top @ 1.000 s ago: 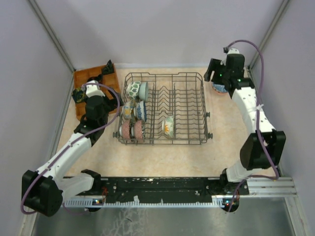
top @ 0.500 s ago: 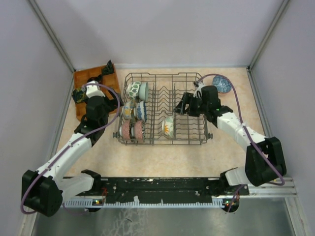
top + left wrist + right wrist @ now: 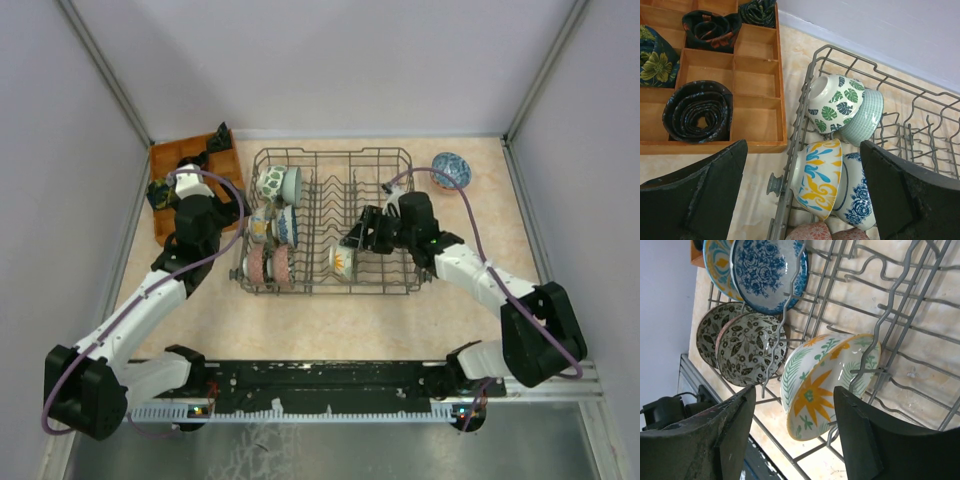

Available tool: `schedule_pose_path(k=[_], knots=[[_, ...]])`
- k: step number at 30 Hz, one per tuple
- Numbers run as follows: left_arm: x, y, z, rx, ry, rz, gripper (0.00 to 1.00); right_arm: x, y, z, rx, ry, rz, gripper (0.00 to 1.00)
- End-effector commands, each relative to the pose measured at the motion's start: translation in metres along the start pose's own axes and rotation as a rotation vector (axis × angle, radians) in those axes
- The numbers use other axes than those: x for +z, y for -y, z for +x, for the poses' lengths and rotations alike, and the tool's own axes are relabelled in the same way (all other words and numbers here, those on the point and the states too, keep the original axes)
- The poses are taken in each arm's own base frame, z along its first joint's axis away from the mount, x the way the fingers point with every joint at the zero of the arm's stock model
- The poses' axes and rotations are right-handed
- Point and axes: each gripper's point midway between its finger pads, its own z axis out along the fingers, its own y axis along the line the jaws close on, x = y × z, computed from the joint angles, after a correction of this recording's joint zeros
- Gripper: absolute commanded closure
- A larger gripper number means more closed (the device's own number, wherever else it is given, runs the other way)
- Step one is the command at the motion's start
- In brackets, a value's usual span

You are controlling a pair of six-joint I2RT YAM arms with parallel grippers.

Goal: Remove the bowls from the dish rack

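The dark wire dish rack (image 3: 385, 215) holds several bowls on edge. A white bowl with an orange flower (image 3: 342, 260) stands alone in the front middle. My right gripper (image 3: 353, 238) is open just over it. In the right wrist view this bowl (image 3: 825, 380) lies between the spread fingers of the gripper (image 3: 795, 435), untouched. My left gripper (image 3: 232, 205) is open at the rack's left edge. In the left wrist view that gripper (image 3: 805, 200) straddles a yellow-and-blue bowl (image 3: 820, 175), with a blue-flowered bowl (image 3: 855, 200), a green-leaf bowl (image 3: 832, 102) and a pale green bowl (image 3: 863, 117) nearby. A blue bowl (image 3: 451, 170) sits on the table at the far right.
An orange-brown compartment tray (image 3: 222, 165) with rolled dark cloths stands left of the rack, also in the left wrist view (image 3: 755, 75). Two pink-speckled bowls (image 3: 270, 265) stand at the rack's front left. Upright tines (image 3: 890, 305) surround the flower bowl. Walls close in on three sides.
My right arm has left the blue bowl on the table at the far right corner and swung left over the rack, down to the orange-flower bowl. The left arm has not moved.
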Motion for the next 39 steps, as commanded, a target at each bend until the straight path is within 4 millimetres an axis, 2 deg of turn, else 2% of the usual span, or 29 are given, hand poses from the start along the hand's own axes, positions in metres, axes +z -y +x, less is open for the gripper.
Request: schedule_pose_path(k=[1, 14, 25, 29, 34, 39], knots=[[0.0, 0.004, -0.005, -0.013, 0.014, 0.003, 0.01, -0.002, -0.021, -0.006, -0.025, 0.045, -0.075, 0.38], [0.0, 0.004, -0.006, -0.013, 0.015, 0.003, 0.01, 0.009, -0.023, 0.016, 0.001, 0.004, -0.101, 0.59], [0.0, 0.004, -0.005, -0.016, 0.014, 0.003, 0.01, 0.013, -0.02, 0.02, 0.01, 0.008, -0.103, 0.74], [0.0, 0.005, -0.007, -0.014, 0.016, 0.005, 0.01, 0.015, -0.019, 0.02, 0.011, 0.005, -0.102, 0.85], [0.0, 0.005, -0.008, -0.016, 0.02, 0.004, 0.01, 0.013, -0.025, 0.014, 0.006, 0.029, -0.121, 0.97], [-0.001, 0.005, -0.011, -0.012, 0.024, 0.003, 0.01, 0.002, -0.046, -0.008, -0.034, 0.095, -0.164, 1.0]])
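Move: The orange-flower bowl stands on edge in the rack about 4 cm back and 3 cm left of the right hand, its middle some 6 cm lower. The nearer pink bowl is about 15 cm left and 5 cm back, the blue-flowered bowl about 14 cm left and 2 cm ahead, both similarly low. From the left hand, the orange-flower bowl lies roughly 20 cm right, 11 cm back and 15 cm below. The right hand eases about 3 cm back, left and down, closing to pinch the orange-flower bowl's rim. ##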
